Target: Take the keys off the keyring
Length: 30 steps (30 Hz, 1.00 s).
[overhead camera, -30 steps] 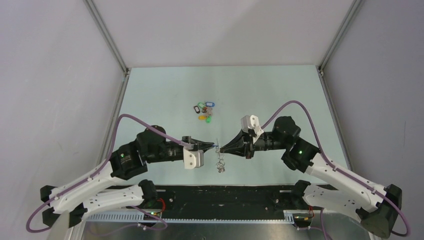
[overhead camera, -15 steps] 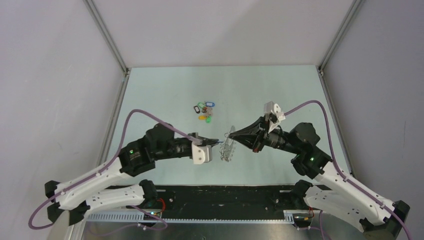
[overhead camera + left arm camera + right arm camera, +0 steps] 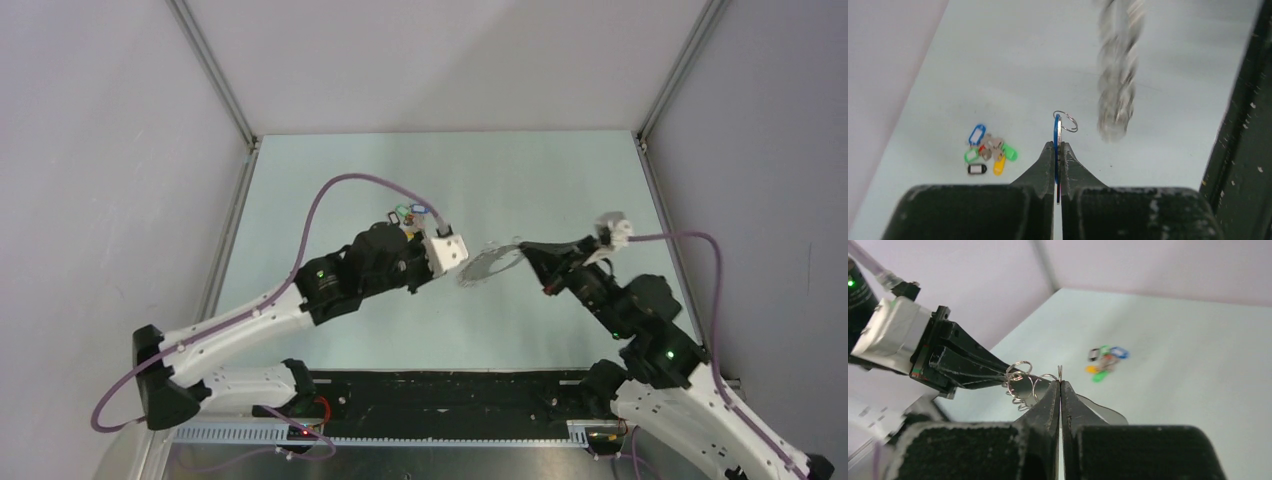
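My left gripper [image 3: 1056, 145] is shut on a blue key tag [image 3: 1056, 131], seen edge-on, with one small silvery ring [image 3: 1066, 121] on its tip. The keyring [image 3: 1118, 85] is a blurred pale loop fringed with small rings. It hangs to the right of the tag, with a gap between them in the left wrist view. My right gripper [image 3: 1060, 383] is shut on the keyring's rim [image 3: 1098, 410], with its rings [image 3: 1020, 374] to the left of the fingers. In the top view the keyring [image 3: 490, 265] is held above the table between the left gripper [image 3: 452, 266] and the right gripper [image 3: 527, 250].
A cluster of loose coloured tags [image 3: 989, 154] in blue, green, yellow and black lies on the pale table [image 3: 560, 180]. It also shows in the right wrist view [image 3: 1105, 360] and, partly hidden by the left arm, in the top view [image 3: 408, 212]. Frame posts and walls enclose the table.
The left gripper has come down, the right gripper has risen slightly, and both have moved towards the far side. The right gripper has drawn back to the right with the keyring, which now lies tilted and blurred. The left gripper has moved towards the tag cluster.
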Tool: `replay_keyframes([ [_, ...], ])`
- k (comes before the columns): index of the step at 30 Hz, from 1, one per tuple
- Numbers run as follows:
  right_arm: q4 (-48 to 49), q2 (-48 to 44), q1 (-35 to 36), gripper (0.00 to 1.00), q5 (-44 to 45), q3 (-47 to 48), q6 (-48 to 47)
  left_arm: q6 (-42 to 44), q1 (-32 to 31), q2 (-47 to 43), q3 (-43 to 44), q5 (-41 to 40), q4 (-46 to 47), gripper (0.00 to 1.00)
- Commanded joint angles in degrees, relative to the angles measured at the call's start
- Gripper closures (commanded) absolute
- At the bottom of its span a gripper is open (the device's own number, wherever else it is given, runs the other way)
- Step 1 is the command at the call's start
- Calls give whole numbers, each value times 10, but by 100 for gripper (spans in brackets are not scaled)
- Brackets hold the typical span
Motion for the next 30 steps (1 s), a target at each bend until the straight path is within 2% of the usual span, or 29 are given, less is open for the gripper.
replay_keyframes([
  [1,-100,-56,-32,100,176,9,-62,-165,52,62,37,-86,20,100],
  [5,-113,-30,-63,100,199,10,-88,-304,137,153,30,-64,45,100],
  [9,-92,43,-117,100,168,21,-98,-377,237,244,29,20,105,100],
  [14,-65,139,-215,100,83,57,-84,-406,308,369,102,58,114,100],
  [17,-57,195,-268,100,33,81,-71,-422,344,404,127,82,115,98],
  [21,-33,233,-311,100,6,103,-61,-418,356,426,143,83,115,94],
  [22,-16,242,-318,100,2,104,-61,-415,357,429,145,78,115,92],
  [23,-7,247,-334,100,1,107,-59,-415,358,430,146,75,115,83],
  [24,8,258,-344,94,-6,108,-56,-416,359,431,147,72,114,75],
  [25,12,264,-362,85,-9,114,-52,-416,360,430,147,70,114,44],
  [26,8,277,-372,53,-2,118,-48,-416,361,426,145,68,114,26],
  [27,-8,283,-385,32,23,129,-30,-416,361,412,137,66,114,7],
  [28,-18,286,-388,8,81,133,-23,-415,361,400,132,58,115,4],
  [30,-36,273,-393,2,122,135,-31,-415,361,358,112,35,115,1],
])
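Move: The left hand still pinches the blue-tagged key; the key pile it goes for lies about 27 cm ahead of it, 9 cm to its left and 24 cm below, while the keyring hangs some 7 cm to its right, 2 cm nearer the base and slightly above. The right hand still holds the keyring, bound for clear table roughly 16 cm ahead, 16 cm to its right and 31 cm below; from that hand the key pile is 28 cm ahead and 20 cm left. The left hand swings the blue-tagged key forward about 23 cm, down 17 cm and some 8 cm left to the key pile, turning counter-clockwise and tipping down, then opens wide there after a slight rise. The right hand draws the keyring right, then forward and down, clear of the left hand, to some 17 cm farther out and 16 cm right; it turns clockwise about 40 degrees, rises a little from its lowest point, and opens to let go over clear table. ##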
